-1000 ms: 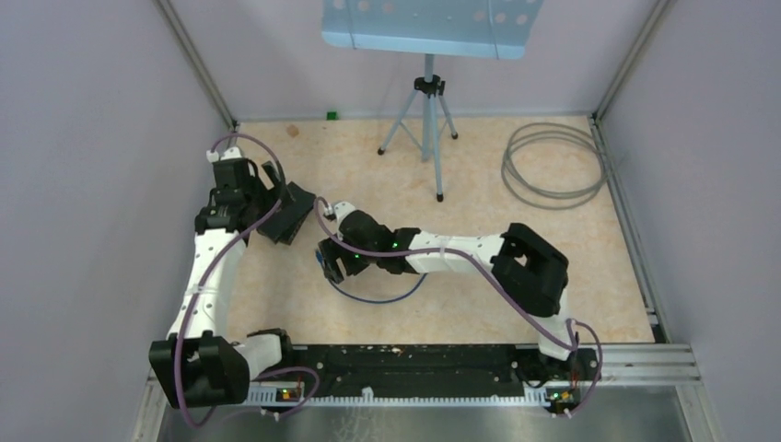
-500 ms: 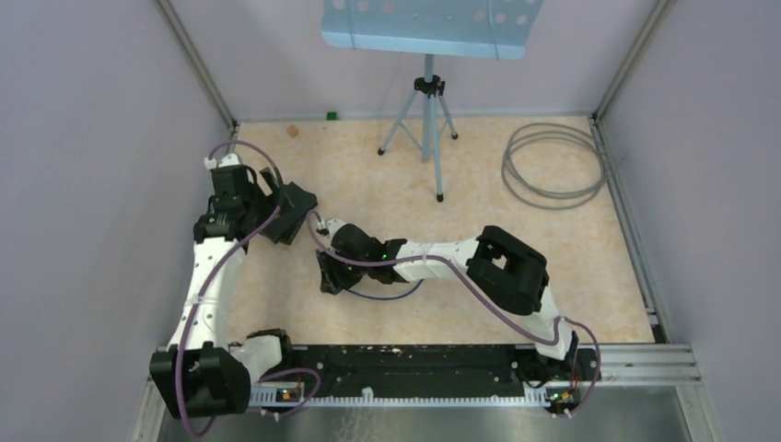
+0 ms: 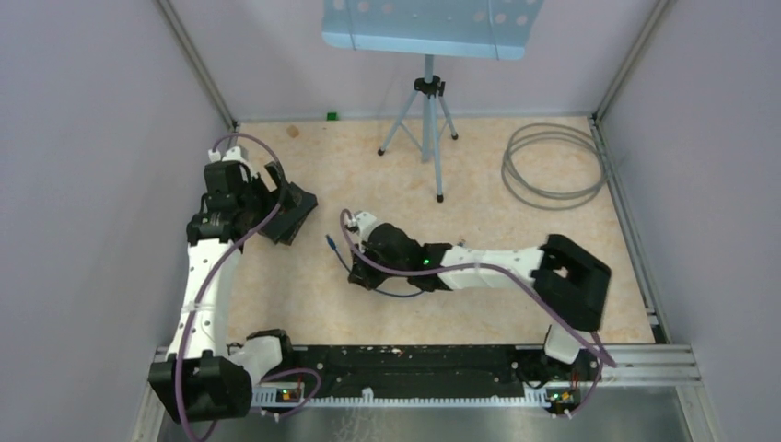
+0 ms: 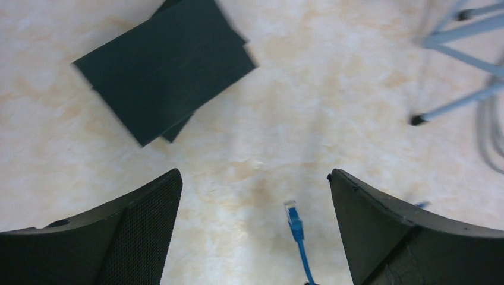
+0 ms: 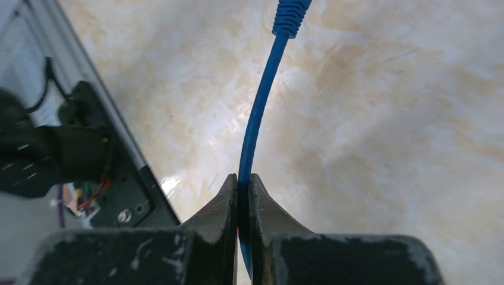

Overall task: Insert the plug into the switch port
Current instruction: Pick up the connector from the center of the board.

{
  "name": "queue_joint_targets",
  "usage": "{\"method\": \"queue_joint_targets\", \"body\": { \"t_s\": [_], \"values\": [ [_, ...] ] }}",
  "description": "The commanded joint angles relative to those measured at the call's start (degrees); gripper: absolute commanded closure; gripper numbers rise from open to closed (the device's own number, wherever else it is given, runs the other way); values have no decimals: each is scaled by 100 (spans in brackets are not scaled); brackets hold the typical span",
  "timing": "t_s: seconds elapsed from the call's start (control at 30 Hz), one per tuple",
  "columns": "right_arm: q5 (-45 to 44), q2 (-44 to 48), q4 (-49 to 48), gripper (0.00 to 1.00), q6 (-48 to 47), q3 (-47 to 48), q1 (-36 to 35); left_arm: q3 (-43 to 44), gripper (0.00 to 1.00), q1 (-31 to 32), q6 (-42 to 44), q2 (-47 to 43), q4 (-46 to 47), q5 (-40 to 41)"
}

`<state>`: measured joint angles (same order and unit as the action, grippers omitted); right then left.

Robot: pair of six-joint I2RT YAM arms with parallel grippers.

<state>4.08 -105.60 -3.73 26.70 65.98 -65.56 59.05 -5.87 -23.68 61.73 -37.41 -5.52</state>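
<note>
The blue cable's plug (image 3: 329, 243) points up-left, just off the floor, a short way right of the black switch (image 3: 295, 210). My right gripper (image 5: 244, 181) is shut on the blue cable (image 5: 257, 113) a little behind the plug's ribbed boot (image 5: 290, 15); the plug tip runs off the top of that view. The slack cable loops on the floor (image 3: 394, 293) under the right arm. My left gripper (image 4: 254, 175) hangs open and empty above the floor, with the switch (image 4: 166, 65) ahead to its left and the plug (image 4: 293, 215) between its fingers, lower down. The switch port is hidden.
A tripod stand (image 3: 426, 120) carrying a light-blue perforated plate (image 3: 428, 23) stands at the back centre. A grey cable coil (image 3: 553, 161) lies at the back right. A small green block (image 3: 331, 115) sits by the back wall. Walls close in both sides; a black rail (image 3: 414, 361) runs along the front.
My right gripper has shut on the blue cable and shifted only a little. The left arm has barely shifted.
</note>
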Motion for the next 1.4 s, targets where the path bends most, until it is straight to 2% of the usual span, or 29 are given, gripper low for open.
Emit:
{"method": "queue_joint_targets", "body": {
  "t_s": [0.0,0.2,0.43,0.7,0.83,1.07,1.1,1.23,1.37],
  "values": [
    [-376,1863,-677,100,-760,-702,148,652,1,-14,12,-426,487,-1801],
    [-355,3816,-186,100,-1787,-1194,268,1028,1,163,-1230,-661,1445,-3537],
    [59,5465,-362,100,-2790,-1528,306,1309,1,562,-2310,-1164,3010,-4305],
    [597,6020,-218,100,-3334,-1255,302,1238,1,565,-3311,-1438,4957,-5044],
    [875,6086,-289,100,-3469,-1156,302,1212,1,736,-3144,-1450,5153,-5193],
    [757,6092,-467,100,-3478,-1130,305,996,1,1067,-2777,-1410,4984,-4830],
    [633,6062,-452,100,-3478,-1132,305,981,1,1251,-2652,-1365,4878,-4675],
    [197,5924,-475,100,-3773,-1307,302,1088,1,2720,-1908,-1080,4130,-3299],
    [-866,5724,-702,100,-4485,-1482,298,1100,1,3365,-2220,-836,4039,-2220]
  ]
}}
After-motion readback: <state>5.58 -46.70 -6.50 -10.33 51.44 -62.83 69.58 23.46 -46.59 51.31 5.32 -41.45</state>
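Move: The held plug, blue, juts from the right fingers, which already pinch its cable: plug about 6 cm ahead, 5 cm left and 2 cm above that hand. From the open left hand this plug is some 7 cm back, 8 cm right and 11 cm below. The black boxes lie roughly 3 cm ahead, 3 cm left and 16 cm below the left hand; the tripod foot is about 18 cm ahead, 19 cm right and 4 cm below the right hand. The blue cable, still pinched just behind the plug, is carried up about 30 cm and some 17 cm right by the right hand, whose wrist swings from slanting down to pointing left and slightly up. Meanwhile the open left hand rises about 30 cm, draws back, and goes right, faster again at the end while sinking slightly, turning clockwise to face the plug. ##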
